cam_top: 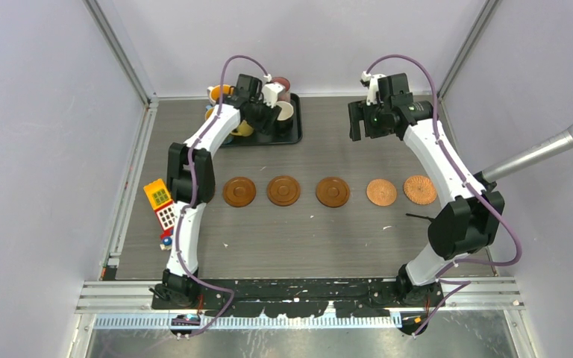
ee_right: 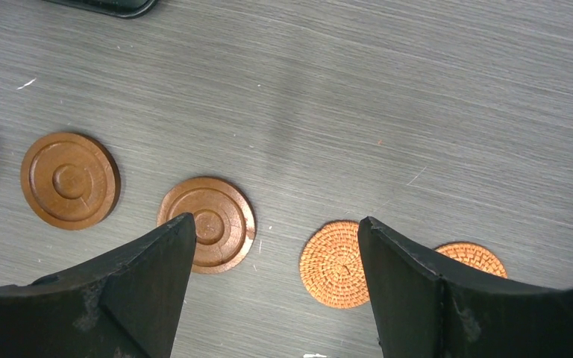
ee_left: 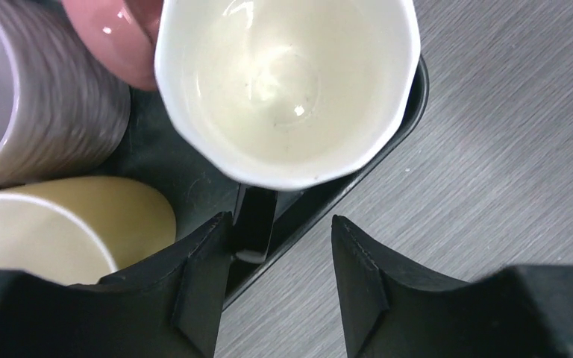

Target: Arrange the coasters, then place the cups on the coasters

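Note:
Several coasters lie in a row across the table: three brown wooden discs [cam_top: 239, 192] [cam_top: 283, 191] [cam_top: 333, 192] and two woven orange ones [cam_top: 381, 192] [cam_top: 420, 189]. The cups stand crowded in a black tray [cam_top: 292, 138] at the back left. My left gripper [ee_left: 280, 220] hangs over the tray, its jaws apart around the black handle [ee_left: 255, 224] of a black mug with a white inside [ee_left: 287, 82]. The handle lies against the left finger; the right finger stands clear of it. My right gripper [ee_right: 276, 220] is open and holds nothing, high above the bare table behind the coasters.
Beside the white-inside mug are a cream-yellow mug [ee_left: 67, 224], a lilac mug [ee_left: 45, 97] and a pink mug [ee_left: 119, 37]. A coloured toy block house [cam_top: 160, 205] lies at the left edge of the table. A microphone [cam_top: 552, 149] juts in from the right.

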Controlling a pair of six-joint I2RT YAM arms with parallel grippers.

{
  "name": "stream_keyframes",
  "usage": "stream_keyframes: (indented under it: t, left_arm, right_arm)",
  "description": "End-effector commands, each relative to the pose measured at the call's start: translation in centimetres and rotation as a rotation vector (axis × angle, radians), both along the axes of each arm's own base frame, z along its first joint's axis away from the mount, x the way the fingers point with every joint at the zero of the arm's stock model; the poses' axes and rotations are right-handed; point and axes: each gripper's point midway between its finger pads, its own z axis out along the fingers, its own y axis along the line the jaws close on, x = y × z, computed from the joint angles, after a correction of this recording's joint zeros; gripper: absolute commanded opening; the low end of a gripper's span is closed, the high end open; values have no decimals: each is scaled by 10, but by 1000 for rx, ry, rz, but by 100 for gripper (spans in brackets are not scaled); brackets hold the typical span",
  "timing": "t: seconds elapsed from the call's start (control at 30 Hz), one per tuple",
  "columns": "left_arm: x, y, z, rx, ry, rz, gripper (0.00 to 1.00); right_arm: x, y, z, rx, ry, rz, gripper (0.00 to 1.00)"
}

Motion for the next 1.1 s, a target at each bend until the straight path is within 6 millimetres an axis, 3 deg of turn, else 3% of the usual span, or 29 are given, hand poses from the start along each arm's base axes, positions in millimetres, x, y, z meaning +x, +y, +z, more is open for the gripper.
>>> stream_keyframes:
  t: [0.0,0.47,0.67,0.7,0.9,1.07]
  left_arm:
    - [12,-19,12,-31,-65,-17,52]
    - [14,-28,9,-76,-73,34,32]
    - [11,-29,26,-123,-95,74,4]
    - [11,-29,30,-129,-106,79,0]
    - [3,-40,76,-198,-167,68,0]
    - [-15,-64,119,-249,-213,64,0]
  right_arm:
    - [-3,1,48,41,-107,-12,84]
    - [-19,7,85,96,-165,22,84]
    - [-29,12,108,132,-172,46,84]
    - [-33,15,113,151,-163,53,84]
    - [-55,33,146,278,-181,109,84]
    - [-72,27,173,279,-259,113,85]
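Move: The white-and-black cup's middle is about 5 cm ahead of my left hand, 7 cm to its right and a few cm below; its black handle sticks out towards my fingers. From that hand, the yellow cup stands some 4 cm ahead and 4 cm left, the pink cup 13 cm ahead and 6 cm right, the lilac cup about 10 cm ahead and 2 cm left. From my right hand the white-and-black cup is roughly 17 cm ahead, 20 cm left and 15 cm below. With my left hand I ease about 2 cm right and 1 cm down onto the white-and-black cup's handle, closing the half-open fingers until they pinch it, then draw back nearly 2 cm with it, slightly right and up, turning a few degrees. Meanwhile my right hand, empty and wide open, climbs about 12 cm and backs off 5 cm, tilting away from the table. ##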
